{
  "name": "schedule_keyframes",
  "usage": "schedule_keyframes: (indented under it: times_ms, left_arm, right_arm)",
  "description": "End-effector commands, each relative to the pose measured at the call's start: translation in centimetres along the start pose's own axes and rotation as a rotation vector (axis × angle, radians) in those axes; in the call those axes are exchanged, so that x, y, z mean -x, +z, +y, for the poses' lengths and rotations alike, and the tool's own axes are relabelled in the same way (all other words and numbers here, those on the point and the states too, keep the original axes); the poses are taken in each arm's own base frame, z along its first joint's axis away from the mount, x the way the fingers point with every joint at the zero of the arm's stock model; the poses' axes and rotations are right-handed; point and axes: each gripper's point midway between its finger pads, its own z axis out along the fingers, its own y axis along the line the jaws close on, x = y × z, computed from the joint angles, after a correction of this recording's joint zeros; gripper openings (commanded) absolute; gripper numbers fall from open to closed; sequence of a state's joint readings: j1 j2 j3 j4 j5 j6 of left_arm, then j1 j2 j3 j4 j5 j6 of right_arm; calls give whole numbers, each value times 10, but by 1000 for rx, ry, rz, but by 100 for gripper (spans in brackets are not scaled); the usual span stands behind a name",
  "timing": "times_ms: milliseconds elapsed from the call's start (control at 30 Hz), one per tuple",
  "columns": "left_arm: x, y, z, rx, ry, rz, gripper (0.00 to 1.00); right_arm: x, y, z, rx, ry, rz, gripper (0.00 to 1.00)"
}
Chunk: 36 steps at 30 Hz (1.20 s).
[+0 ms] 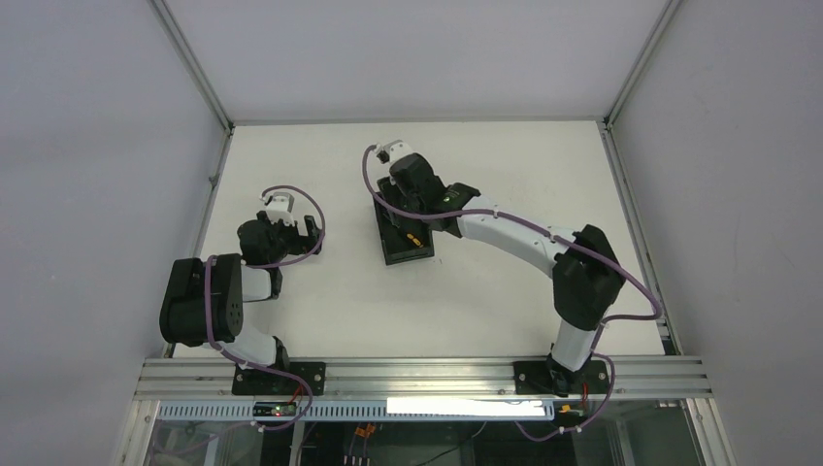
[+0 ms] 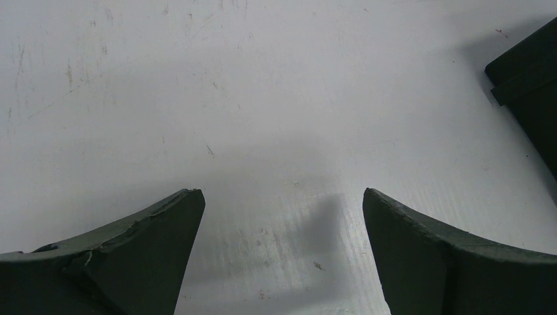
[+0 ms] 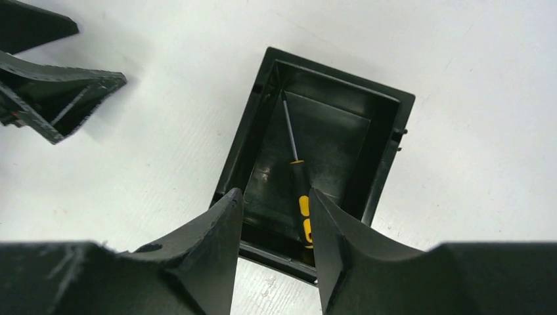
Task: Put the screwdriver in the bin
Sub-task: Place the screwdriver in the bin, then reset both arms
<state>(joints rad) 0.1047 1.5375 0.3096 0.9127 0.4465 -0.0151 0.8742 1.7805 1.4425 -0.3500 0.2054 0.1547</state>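
Note:
The black bin [image 3: 387, 151] stands on the white table, seen from above in the right wrist view. The screwdriver [image 3: 299, 190] lies loose on the bin's floor, its thin shaft pointing to the far corner and its yellow and black handle toward the near wall. My right gripper [image 3: 274, 197] hovers open over the bin's near end, with a gap between its fingers and nothing held. From above, the bin [image 1: 408, 254] shows the handle's orange spot [image 1: 413, 239] under the right gripper [image 1: 410, 206]. My left gripper [image 2: 282, 197] is open over bare table, left of the bin [image 2: 529, 72].
The left gripper [image 3: 52, 98] shows at the right wrist view's upper left, a short way from the bin. White walls and metal rails [image 1: 209, 184] bound the table [image 1: 505, 155] on the left, right and back.

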Motion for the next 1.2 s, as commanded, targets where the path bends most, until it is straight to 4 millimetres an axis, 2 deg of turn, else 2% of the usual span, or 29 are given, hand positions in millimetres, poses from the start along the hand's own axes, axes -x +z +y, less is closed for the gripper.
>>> schedule_keyframes:
  times_ms: [0,267,633,733,833,1000,1167]
  left_arm:
    - [21,3,0,-7,32,-61,99]
    - [21,3,0,-7,32,-60,99]
    - [21,3,0,-7,32,-61,99]
    - [21,3,0,-7,32,-61,99]
    - [21,3,0,-7,32,-60,99]
    - [20,3,0,-6,31,-60,99]
    - [21,3,1,-6,32,-61,99]
  right_arm:
    - [53,-42,-2,-2,11,-110,45]
    - [94,-70,-2,3,-2,-176,46]
    - [146,-96,-3,-10,-51,-250,57]
    - [159,-104,-5,-21,-67,-270,67]
    - [170,-112,-9,-43,-75,-284,98]
    - [174,-115,-17,-62,-70,-280,99]
    - [173,-122,-46,-66,-20,-263,99]
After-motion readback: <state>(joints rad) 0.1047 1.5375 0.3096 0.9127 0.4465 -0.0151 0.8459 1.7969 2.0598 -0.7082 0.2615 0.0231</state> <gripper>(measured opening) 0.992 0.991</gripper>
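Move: The bin, with the screwdriver already lying loose inside, sits almost directly beneath the empty right hand, its middle about 13 cm below and some 1 cm back and 1 cm to the right. The screwdriver's middle is about 1 cm back, level sideways and 14 cm down. The idle left gripper stands some 20 cm to the right hand's left, 1 cm ahead and 10 cm lower. From that left hand, the bin lies roughly 21 cm right, 2 cm back and 3 cm lower. The screwdriver stays behind in the bin as the right hand, holding nothing, keeps climbing straight up away from it, nearly 20 cm, with a slight forward drift. The rise levels off near the end; the wrist tips the fingertips up by about 15 degrees, and the half-open fingers spread wide late in the climb. ##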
